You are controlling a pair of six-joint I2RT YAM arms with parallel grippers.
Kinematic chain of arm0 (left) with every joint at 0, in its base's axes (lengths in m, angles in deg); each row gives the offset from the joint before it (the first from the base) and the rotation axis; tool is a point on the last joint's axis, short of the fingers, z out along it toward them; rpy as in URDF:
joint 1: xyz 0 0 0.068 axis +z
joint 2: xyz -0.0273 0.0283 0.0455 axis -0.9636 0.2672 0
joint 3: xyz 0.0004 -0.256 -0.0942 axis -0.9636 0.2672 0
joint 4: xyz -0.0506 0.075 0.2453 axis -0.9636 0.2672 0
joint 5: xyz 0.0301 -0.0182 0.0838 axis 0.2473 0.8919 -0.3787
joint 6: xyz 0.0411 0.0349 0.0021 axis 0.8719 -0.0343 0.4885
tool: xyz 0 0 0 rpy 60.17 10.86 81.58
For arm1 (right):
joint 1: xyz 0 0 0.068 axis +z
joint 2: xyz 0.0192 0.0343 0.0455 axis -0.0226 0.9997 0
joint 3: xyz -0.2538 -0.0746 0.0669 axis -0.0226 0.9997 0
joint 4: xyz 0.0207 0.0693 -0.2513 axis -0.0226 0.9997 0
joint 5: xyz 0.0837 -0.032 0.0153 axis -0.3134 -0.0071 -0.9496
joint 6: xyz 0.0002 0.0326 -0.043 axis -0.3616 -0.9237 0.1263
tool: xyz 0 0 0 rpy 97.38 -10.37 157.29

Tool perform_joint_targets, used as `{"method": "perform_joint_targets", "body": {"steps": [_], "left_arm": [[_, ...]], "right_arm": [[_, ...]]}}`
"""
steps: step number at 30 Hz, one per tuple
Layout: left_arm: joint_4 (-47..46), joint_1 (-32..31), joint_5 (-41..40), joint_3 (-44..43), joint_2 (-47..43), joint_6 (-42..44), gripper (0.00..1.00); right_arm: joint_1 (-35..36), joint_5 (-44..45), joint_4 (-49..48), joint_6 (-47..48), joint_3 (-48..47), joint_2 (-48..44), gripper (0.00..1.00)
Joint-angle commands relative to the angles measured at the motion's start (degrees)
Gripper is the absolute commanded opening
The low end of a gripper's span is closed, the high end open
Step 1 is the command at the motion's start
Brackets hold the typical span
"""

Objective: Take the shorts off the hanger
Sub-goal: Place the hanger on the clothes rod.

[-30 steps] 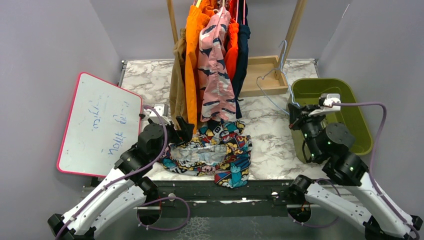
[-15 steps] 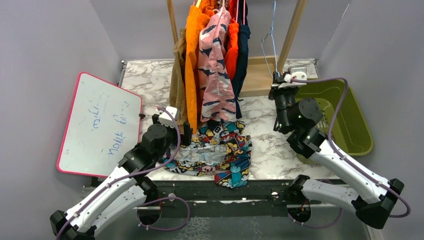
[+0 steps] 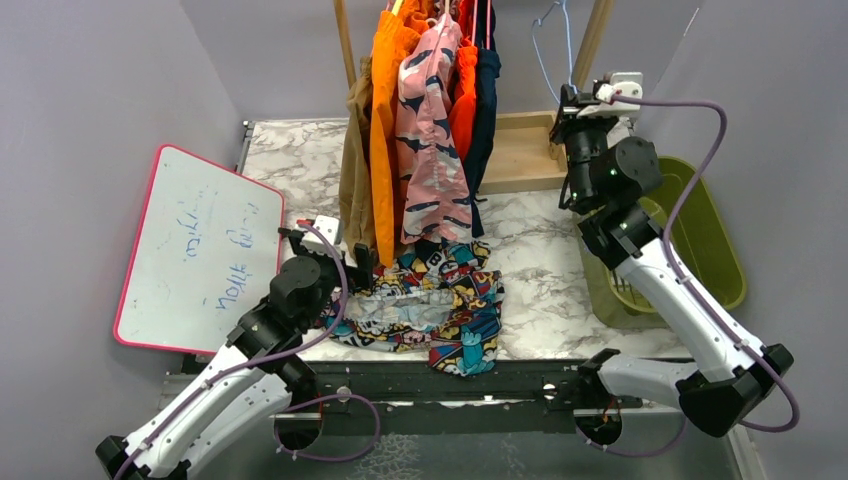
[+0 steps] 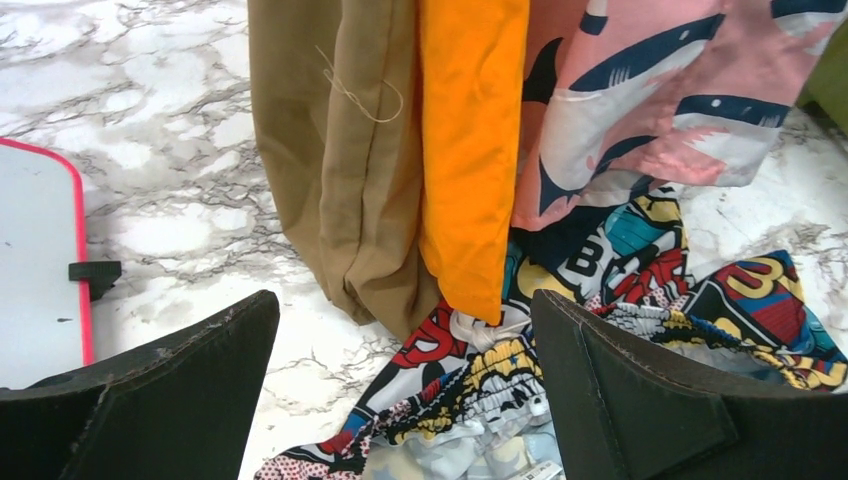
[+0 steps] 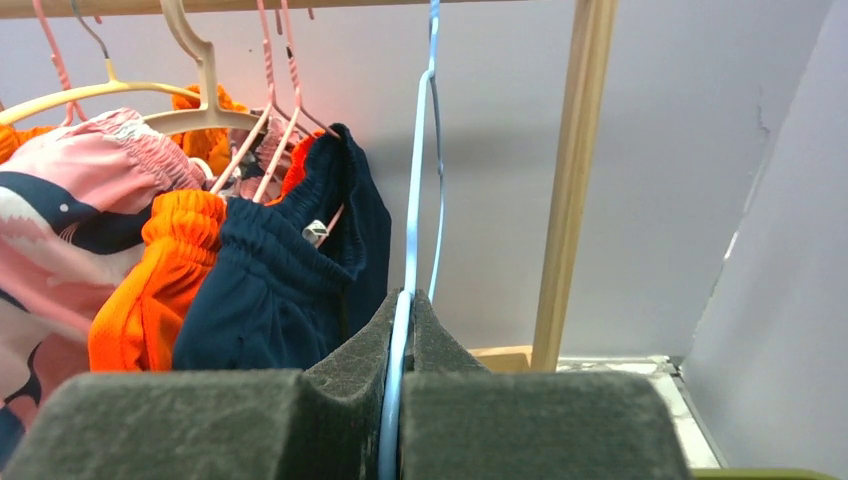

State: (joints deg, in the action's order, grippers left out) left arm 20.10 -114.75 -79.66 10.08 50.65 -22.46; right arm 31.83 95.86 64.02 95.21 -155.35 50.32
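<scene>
Comic-print shorts [image 3: 430, 305] lie crumpled on the marble table, off any hanger. My left gripper [image 3: 335, 255] hovers open over their left edge [image 4: 470, 400], fingers wide [image 4: 405, 300], nothing between them. On the rack hang tan [image 4: 330, 150], bright orange [image 4: 470, 130], pink [image 3: 430, 140], red-orange [image 5: 150, 290] and navy shorts [image 5: 270, 290]. My right gripper [image 3: 572, 100] is raised beside the right post, shut [image 5: 402, 300] on an empty light-blue wire hanger [image 5: 415, 200] whose hook reaches up toward the rail.
The rack's wooden right post [image 5: 570, 180] stands just right of the held hanger, its wooden base [image 3: 520, 150] below. A green bin [image 3: 705, 230] sits at the right. A pink-rimmed whiteboard [image 3: 195, 250] leans at the left, close to my left arm.
My right arm has swung from the green bin up and back to the rack, carrying the blue hanger. My left gripper shifted slightly by the comic-print shorts and stays open.
</scene>
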Motion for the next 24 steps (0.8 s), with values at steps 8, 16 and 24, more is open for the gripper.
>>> {"method": "perform_joint_targets", "body": {"steps": [8,16,24], "left_arm": [[-0.4,0.1,-6.4,0.3,0.8,-2.2,0.99],[-0.4,0.1,-6.0,0.2,1.4,-1.0,0.99],[1.8,0.1,-1.7,-2.5,7.6,-0.9,0.99]], "right_arm": [[-7.2,-13.1,8.7,-6.9,-13.8,9.3,0.01],[-10.4,-16.1,13.8,-8.3,-20.6,14.4,0.01],[-12.7,-16.5,18.8,-11.7,-22.1,17.6,0.01]]}}
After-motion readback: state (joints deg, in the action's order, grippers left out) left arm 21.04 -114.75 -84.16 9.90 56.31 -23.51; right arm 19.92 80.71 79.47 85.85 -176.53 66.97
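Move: The right hand, fingers shut on the blue wire hanger, has the bare stretch of clothes rod about 22 cm ahead and some 15 cm above it. The rack's right post stands some 24 cm ahead and 12 cm to its right. The navy shorts hang about 18 cm ahead, 9 cm to its left, their middle roughly 8 cm lower. From the left hand that bare stretch lies some 34 cm ahead, 36 cm to the right and 42 cm up. Still pinching the blue hanger between shut fingers, the right hand carries it about 8 cm forward towards the clothes rod, between the navy shorts and the right post, rising a couple of centimetres and then sinking back. Its wrist tips slightly nose-down and turns a touch counter-clockwise. The left hand, open and empty, mostly sinks, by about 2 cm, near the patterned shorts. ##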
